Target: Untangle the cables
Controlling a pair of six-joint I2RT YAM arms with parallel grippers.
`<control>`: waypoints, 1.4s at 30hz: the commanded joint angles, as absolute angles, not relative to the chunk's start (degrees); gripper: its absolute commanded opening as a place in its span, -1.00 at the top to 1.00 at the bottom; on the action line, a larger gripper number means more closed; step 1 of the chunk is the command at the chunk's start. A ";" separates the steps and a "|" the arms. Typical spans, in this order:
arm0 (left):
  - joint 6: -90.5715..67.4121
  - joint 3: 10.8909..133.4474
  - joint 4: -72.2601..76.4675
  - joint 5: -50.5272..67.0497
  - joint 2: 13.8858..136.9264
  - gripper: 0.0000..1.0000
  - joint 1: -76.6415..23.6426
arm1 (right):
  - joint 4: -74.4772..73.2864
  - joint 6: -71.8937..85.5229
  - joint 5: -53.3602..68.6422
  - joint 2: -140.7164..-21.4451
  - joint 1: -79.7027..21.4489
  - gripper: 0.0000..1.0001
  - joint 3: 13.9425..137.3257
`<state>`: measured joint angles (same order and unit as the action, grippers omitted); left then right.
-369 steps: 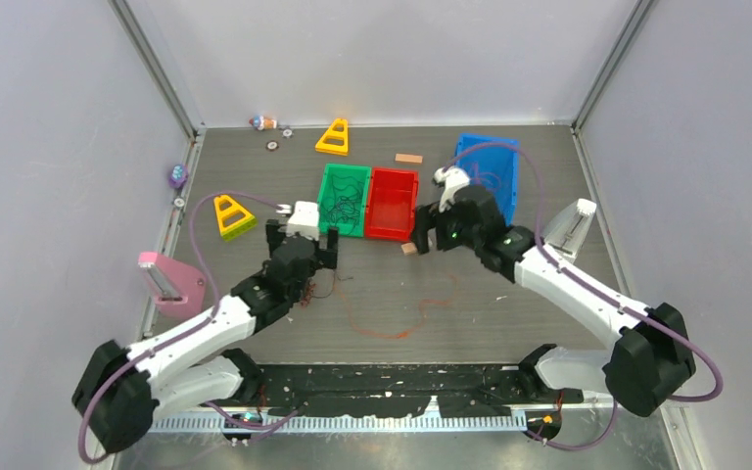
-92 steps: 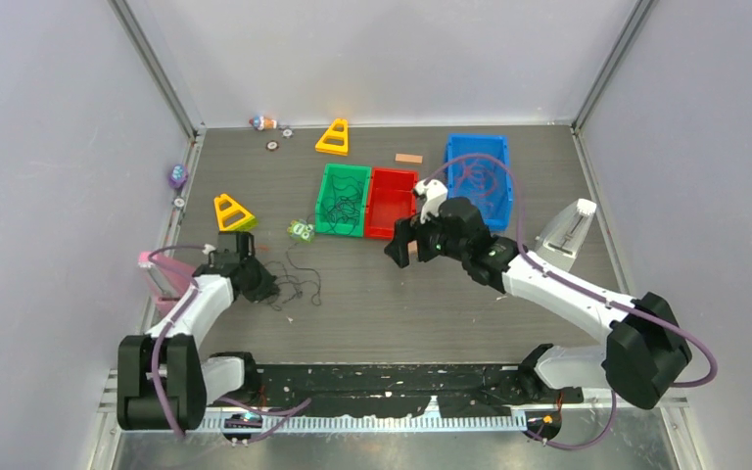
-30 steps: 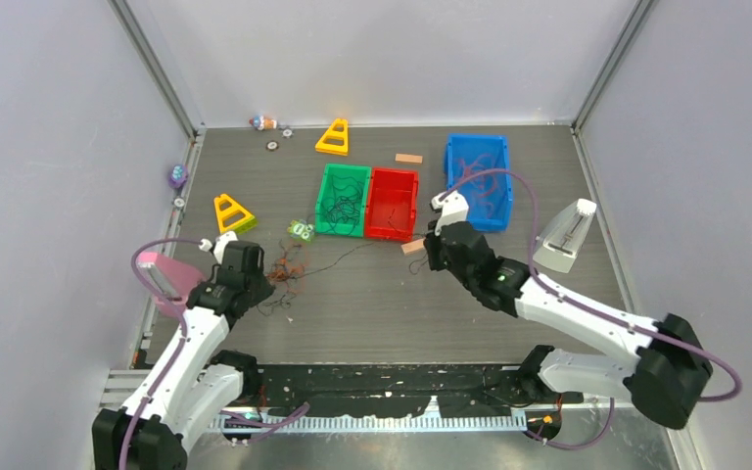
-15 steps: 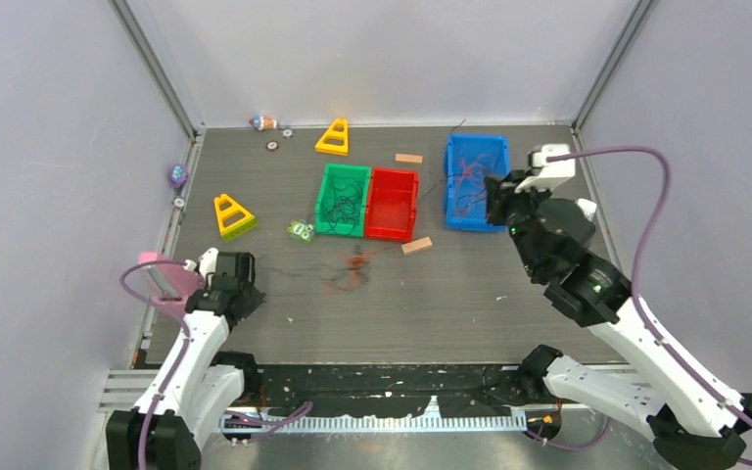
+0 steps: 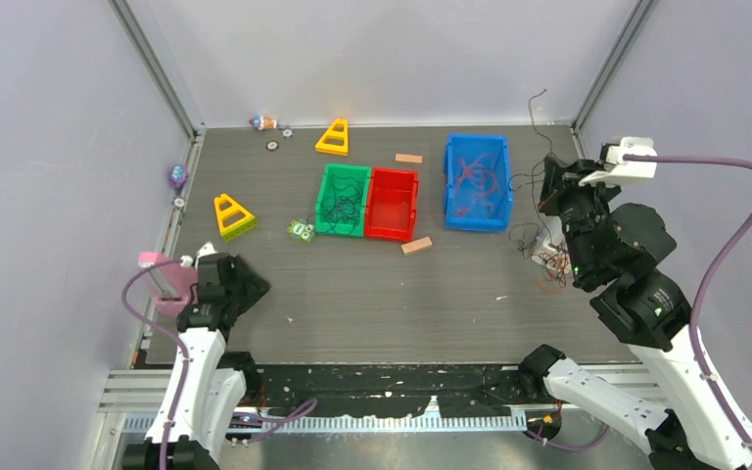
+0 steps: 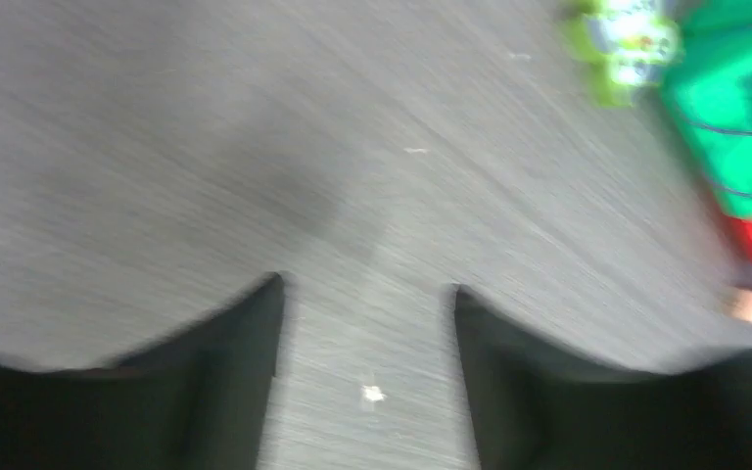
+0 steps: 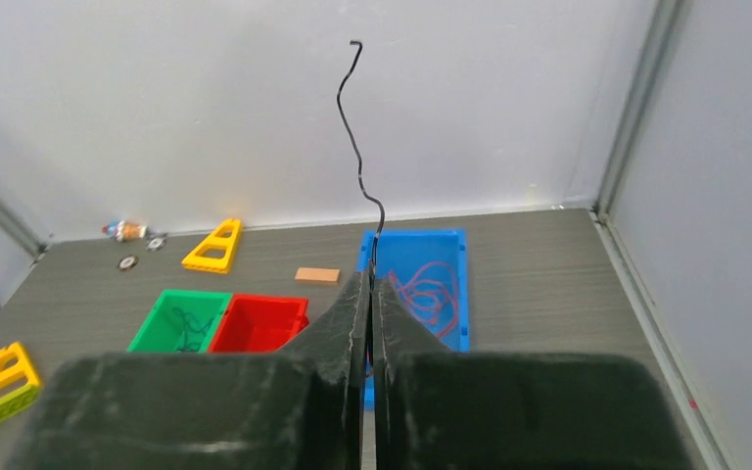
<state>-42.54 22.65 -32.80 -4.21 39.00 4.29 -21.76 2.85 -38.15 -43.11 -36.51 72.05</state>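
My right gripper is raised at the right side, beside the blue bin. Its jaws are pressed together on a thin black cable, whose free end sticks up past the fingertips. Below it, thin strands run down to a small clump of orange-red and black cables. Red cables lie in the blue bin and dark cables in the green bin. My left gripper sits low at the front left, open over bare table with nothing between its fingers.
A red bin stands between the green and blue ones. Two wooden blocks, two yellow triangles, a small green toy, a pink object and a grey stand lie around.
The right arm rose and swung right past the blue bin, dragging the clump from the table's middle to the right side. The left gripper opened, let the cables go and drew back.
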 commanded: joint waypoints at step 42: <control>-1.98 34.59 43.33 20.12 69.31 -0.96 -49.22 | -24.68 9.70 10.30 -52.07 -36.43 0.90 87.52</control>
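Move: Some 70 cm to the left hand's right and 4 cm farther out dangles the orange-black cable bundle, roughly at its height. The wooden block is about 41 cm right of the left hand and 10 cm ahead. The right hand holds the black cable high; the bundle hangs some 38 cm below it, about 8 cm right. From that hand the wooden block is 21 cm left and 6 ahead, the blue bin straight ahead about 25 cm, and the white device 13 cm right and 6 ahead, all some 40–45 cm lower. Sweeping right about 34 cm and rising some 17, the left hand opens its fingers wide and swings them from slanting down and forward to level and pointing right, towards the hanging bundle. The right hand keeps its pinch on the black cable, carries it about 14 cm left with 5 cm back and up, and turns some 50 degrees counter-clockwise to face the left arm. ##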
